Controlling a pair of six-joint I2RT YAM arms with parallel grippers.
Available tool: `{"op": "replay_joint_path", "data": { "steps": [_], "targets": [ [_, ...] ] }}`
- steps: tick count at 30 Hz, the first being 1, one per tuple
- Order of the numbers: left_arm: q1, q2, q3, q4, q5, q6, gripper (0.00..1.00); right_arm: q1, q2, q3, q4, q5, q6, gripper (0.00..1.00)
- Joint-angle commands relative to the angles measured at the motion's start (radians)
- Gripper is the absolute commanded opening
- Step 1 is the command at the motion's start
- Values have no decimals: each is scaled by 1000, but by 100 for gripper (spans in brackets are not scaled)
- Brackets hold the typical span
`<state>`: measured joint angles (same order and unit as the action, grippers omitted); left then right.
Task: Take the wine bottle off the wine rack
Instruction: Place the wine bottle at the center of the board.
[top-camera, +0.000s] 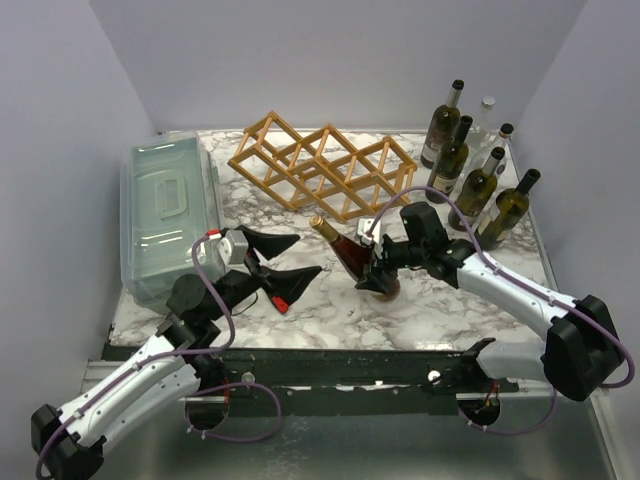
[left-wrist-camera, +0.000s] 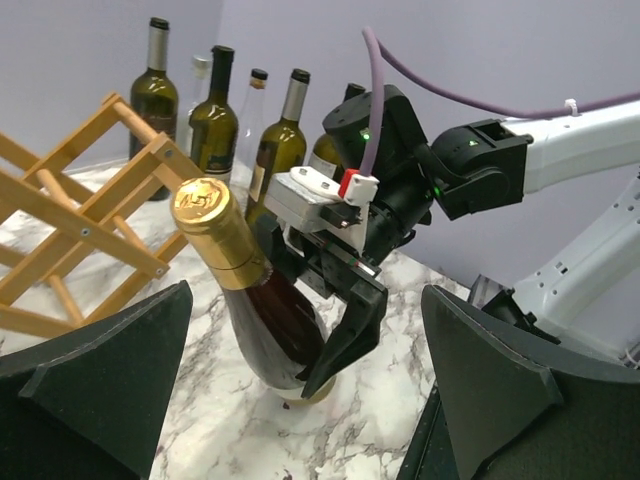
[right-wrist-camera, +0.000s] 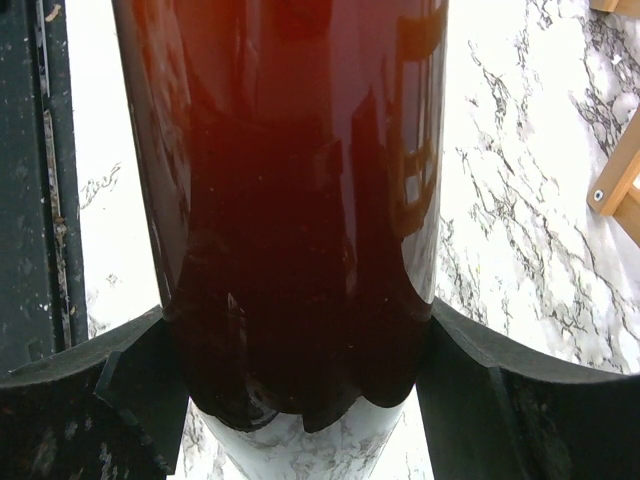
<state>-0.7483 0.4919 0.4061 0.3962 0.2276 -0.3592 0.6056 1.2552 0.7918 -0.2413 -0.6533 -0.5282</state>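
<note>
The wine bottle (top-camera: 350, 252) is dark red with a gold foil cap. It is held up above the marble table in front of the wine rack (top-camera: 325, 165), base down and neck tipped left toward my left gripper, clear of the cells. My right gripper (top-camera: 380, 275) is shut on its lower body. In the right wrist view the bottle (right-wrist-camera: 300, 200) fills the gap between both fingers (right-wrist-camera: 100, 400). My left gripper (top-camera: 308, 254) hangs open to the bottle's left, touching nothing. The left wrist view shows the bottle (left-wrist-camera: 265, 310), the rack (left-wrist-camera: 90, 215) and the right gripper's fingers (left-wrist-camera: 350, 335).
Several green wine bottles (top-camera: 470, 160) stand at the back right corner. A clear lidded plastic bin (top-camera: 168, 215) takes up the table's left side. Pale walls close in the table on three sides.
</note>
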Motion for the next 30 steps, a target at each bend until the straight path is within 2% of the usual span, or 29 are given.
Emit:
{"op": "replay_joint_path", "data": {
  "steps": [1, 9, 15, 17, 26, 30],
  "targets": [
    [-3, 102, -29, 247, 101, 0, 99, -16, -79, 26, 206, -112, 55, 26],
    [-20, 364, 8, 460, -20, 8, 99, -41, -95, 28, 209, -139, 86, 26],
    [-30, 533, 56, 649, 12, -56, 95, -47, -94, 32, 212, -174, 102, 26],
    [-38, 578, 68, 702, 4, -70, 89, -53, -95, 33, 216, -184, 110, 26],
    [-39, 686, 74, 817, -40, -143, 50, -66, -102, 28, 204, -203, 130, 26],
    [-41, 730, 86, 857, -61, -156, 50, -68, -99, 32, 205, -205, 135, 26]
  ]
}}
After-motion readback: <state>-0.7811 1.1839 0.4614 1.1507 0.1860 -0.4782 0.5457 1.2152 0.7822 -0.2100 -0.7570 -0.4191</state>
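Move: The wine bottle's gold-capped neck lies about 6 cm ahead of the left hand, 7 cm to its right and some 3 cm lower. From that hand, the middle of the wooden rack stands about 35 cm ahead, 5 cm right and 25 cm below; the red knife is some 10 cm ahead, 7 cm left and 31 cm below. The right hand already grips the leaning bottle's body, with the neck about 11 cm left of that hand, 1 cm ahead and 14 cm above. The bottle's neck is what the open left hand reaches for: it travels about 7 cm right and 7 cm forward, dipping some 2.5 cm before climbing back, then closes to about half open with the neck between its fingers, rolling some 10 degrees. The right hand keeps its hold on the body, rising about 2 cm while tilting the bottle slightly more upright. ##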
